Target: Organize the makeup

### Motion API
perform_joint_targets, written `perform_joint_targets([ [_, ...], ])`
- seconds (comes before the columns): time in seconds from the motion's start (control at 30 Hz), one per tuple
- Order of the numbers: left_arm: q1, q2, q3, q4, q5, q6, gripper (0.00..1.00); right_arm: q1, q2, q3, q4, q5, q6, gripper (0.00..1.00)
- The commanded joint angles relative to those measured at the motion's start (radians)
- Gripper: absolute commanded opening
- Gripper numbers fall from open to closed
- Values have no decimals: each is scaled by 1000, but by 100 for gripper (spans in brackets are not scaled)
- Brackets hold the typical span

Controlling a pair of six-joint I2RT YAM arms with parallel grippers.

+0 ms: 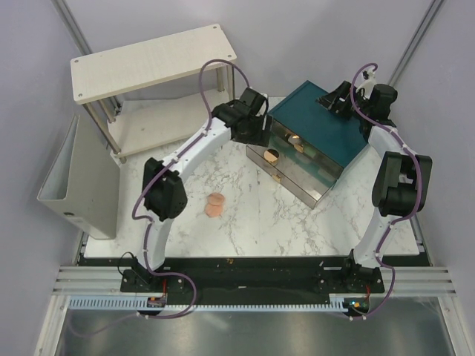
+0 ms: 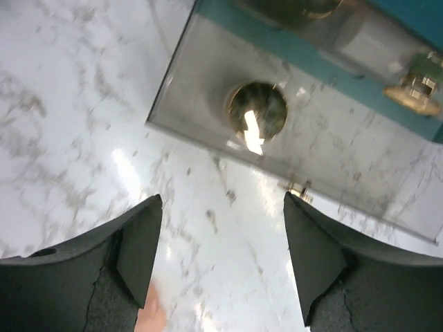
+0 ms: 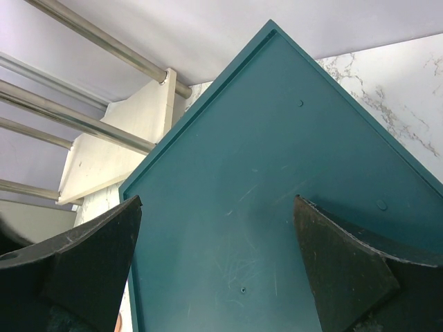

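Note:
The makeup shows as a peach-pink sponge [image 1: 216, 204] lying on the marble and a round gold-rimmed pot [image 1: 272, 156] inside a pulled-out clear drawer [image 1: 297, 184] of the teal box [image 1: 319, 122]. Another gold-toned item [image 1: 295, 140] sits in the drawer above. My left gripper [image 1: 256, 133] hovers by the drawers' left end. In the left wrist view it [image 2: 221, 207] is open over bare marble, with the pot [image 2: 257, 111] ahead in the drawer and a sliver of the sponge [image 2: 151, 315] by the left finger. My right gripper [image 1: 338, 100] hangs open and empty [image 3: 216, 207] over the box top [image 3: 277, 173].
A white two-level shelf [image 1: 152, 59] stands at the back left, with a grey bin [image 1: 78, 185] at the table's left edge. Small gold knobs [image 2: 299, 187] stick out of the drawer fronts. The open lower drawer juts toward the table's middle.

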Motion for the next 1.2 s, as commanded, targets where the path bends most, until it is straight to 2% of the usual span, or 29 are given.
perform_joint_targets([
  [0.0,49,-232,-233,20,-63,2,77,9,-6,-30,-69,-12,6,98],
  [0.17,67,-355,-564,49,-63,-74,74,9,2,-32,-65,-15,9,98],
  [0.43,73,-389,-824,115,-36,-205,69,9,9,-35,-56,-21,17,98],
  [1.0,79,-285,-865,161,3,-217,57,14,8,-43,-52,-27,14,98],
  [1.1,78,-286,-865,166,4,-216,46,14,8,-41,-53,-27,14,98],
  [1.13,78,-288,-865,164,4,-214,34,14,9,-41,-55,-26,11,98],
  [1.17,78,-289,-862,166,6,-213,28,14,9,-40,-56,-25,9,98],
])
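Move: The peach powder puff lies about 14 cm back and 13 cm to the left of the left hand, some 15 cm below. The cup just set in the open drawer stands about 4 cm to the right, level fore and aft and 8 cm below; the drawer's knob is some 7 cm back and 4 cm right, 10 cm below. From the right hand, the puff is roughly 27 cm back and 37 cm left, 20 cm lower. The left fingertips end up pinching the powder puff, narrowing from wide open to under half. To get there the hand first rises a touch, then swings away from the drawer about 13 cm left and as far back while dropping some 14 cm, the fingers tilting about 25 degrees towards straight down; the last couple of centimetres go straight down. ##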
